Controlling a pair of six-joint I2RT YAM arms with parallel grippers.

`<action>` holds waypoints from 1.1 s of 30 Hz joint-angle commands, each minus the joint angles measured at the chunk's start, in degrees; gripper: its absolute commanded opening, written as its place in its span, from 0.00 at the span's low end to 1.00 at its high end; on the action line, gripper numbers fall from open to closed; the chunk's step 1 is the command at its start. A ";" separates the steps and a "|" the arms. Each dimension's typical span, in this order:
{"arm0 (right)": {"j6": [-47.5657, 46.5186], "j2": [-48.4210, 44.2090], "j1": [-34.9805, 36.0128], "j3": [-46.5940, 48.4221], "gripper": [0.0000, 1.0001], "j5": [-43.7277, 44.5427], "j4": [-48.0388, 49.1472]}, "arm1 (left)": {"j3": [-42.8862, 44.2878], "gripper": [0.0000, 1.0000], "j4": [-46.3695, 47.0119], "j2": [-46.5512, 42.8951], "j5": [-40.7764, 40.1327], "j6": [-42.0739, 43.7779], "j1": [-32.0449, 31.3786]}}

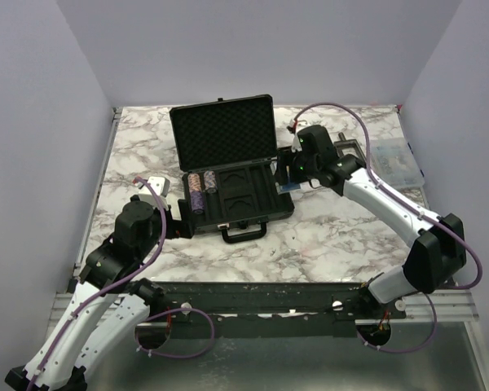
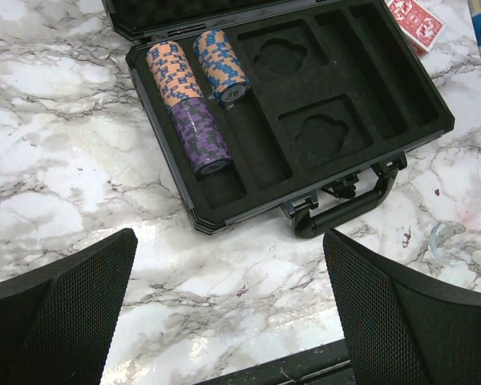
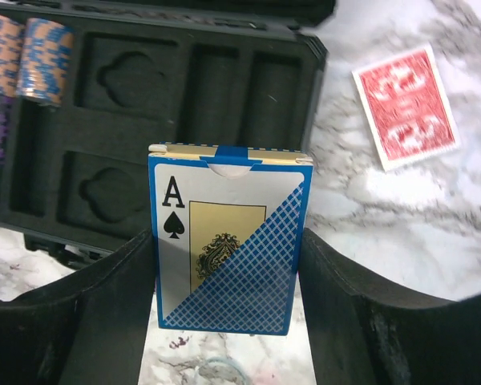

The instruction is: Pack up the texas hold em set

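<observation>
The black case (image 1: 265, 208) lies open mid-table, foam lid up, handle (image 1: 243, 233) toward me. Three chip stacks (image 1: 200, 189) lie in its left slots, also in the left wrist view (image 2: 194, 88). My right gripper (image 1: 292, 181) is shut on the blue card deck (image 3: 228, 249), held above the table just right of the case (image 3: 184, 88). The red card deck (image 3: 404, 106) lies flat on the marble beyond. My left gripper (image 2: 228, 313) is open and empty, hovering near the case's front left corner (image 2: 204, 220).
A clear plastic compartment box (image 1: 395, 163) sits at the right edge. White walls close off the marble table (image 1: 334, 236) at the back and sides.
</observation>
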 commanded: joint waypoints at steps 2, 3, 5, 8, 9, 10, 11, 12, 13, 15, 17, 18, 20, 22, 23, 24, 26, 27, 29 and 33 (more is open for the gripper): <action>-8.80 4.42 0.28 6.28 0.46 -9.24 4.62 | -0.62 0.98 0.50 -0.85 0.75 0.71 0.05; -10.19 5.11 0.36 7.16 0.46 -10.45 5.12 | -0.62 0.98 0.50 -0.85 0.71 0.71 0.05; -12.59 6.60 0.54 8.63 0.47 -13.29 6.31 | -0.62 0.98 0.50 -0.85 0.75 0.71 0.05; -17.95 8.54 1.09 10.02 0.46 -17.21 7.43 | -0.61 0.98 0.58 -0.89 0.75 0.78 0.05; -19.78 9.02 1.18 10.03 0.46 -18.58 8.43 | -0.62 0.98 0.57 -0.86 0.69 0.80 0.05; -21.39 9.33 1.32 10.05 0.46 -19.44 9.32 | -0.62 0.98 0.59 -0.82 0.67 0.80 0.05; -23.33 9.73 1.51 10.08 0.46 -20.72 10.42 | -0.62 0.98 0.59 -0.82 0.67 0.80 0.05; -24.93 10.00 1.61 10.09 0.46 -21.76 11.46 | -0.62 0.98 0.59 -0.89 0.67 0.80 0.05; -26.73 10.50 1.79 10.21 0.46 -22.48 12.32 | -0.63 0.98 0.59 -0.83 0.67 0.80 0.05; -30.05 11.70 2.13 11.05 0.46 -23.33 13.55 | -0.71 0.98 0.59 -0.81 0.58 0.76 0.05; -33.01 13.58 2.41 12.68 0.46 -24.21 13.72 | -0.71 0.98 0.60 -0.84 0.58 0.80 0.05; -34.56 14.72 2.63 13.50 0.46 -24.40 13.44 | -0.66 0.98 0.60 -0.74 0.53 0.80 0.05; -37.97 17.10 3.00 16.12 0.44 -25.17 12.21 | -0.70 0.98 0.59 -0.65 0.49 0.80 0.01; -41.70 19.31 3.29 18.24 0.42 -25.93 10.90 | -0.71 0.98 0.59 -0.69 0.40 0.88 0.05; -44.07 20.51 3.46 19.09 0.42 -26.09 10.23 | -0.75 0.98 0.61 -0.67 0.40 0.89 0.05; -45.98 21.28 3.56 19.84 0.42 -26.63 9.82 | -0.75 0.98 0.59 -0.66 0.33 0.89 0.05; -50.60 22.56 3.70 20.37 0.41 -27.87 9.78 | -0.79 0.98 0.59 -0.71 0.14 0.87 0.05; -52.77 23.01 3.78 20.30 0.41 -28.64 10.28 | -0.79 0.98 0.60 -0.67 0.05 0.89 0.05; -56.69 24.01 3.89 20.59 0.41 -30.58 10.81 | -0.75 0.98 0.59 -0.63 -0.08 0.88 0.06; -62.71 27.57 4.34 23.98 0.36 -33.89 7.85 | -0.82 0.98 0.61 -0.40 -0.39 0.95 0.05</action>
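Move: The right hand already holds the blue card deck in the air. The case's rear card well lies about 14 cm to its left, 6 cm ahead and 15 cm below. From this hand the front well is some 12 cm left and 2 cm back, the orange-blue chips 21 cm left and 5 cm ahead, the red deck 6 cm right and 9 cm ahead. From the idle left hand, the rear well is roughly 19 cm ahead, 12 cm right. Right hand carries the pinched deck about 13 cm left, 5 forward, over the case, turning some 60° counter-clockwise. ##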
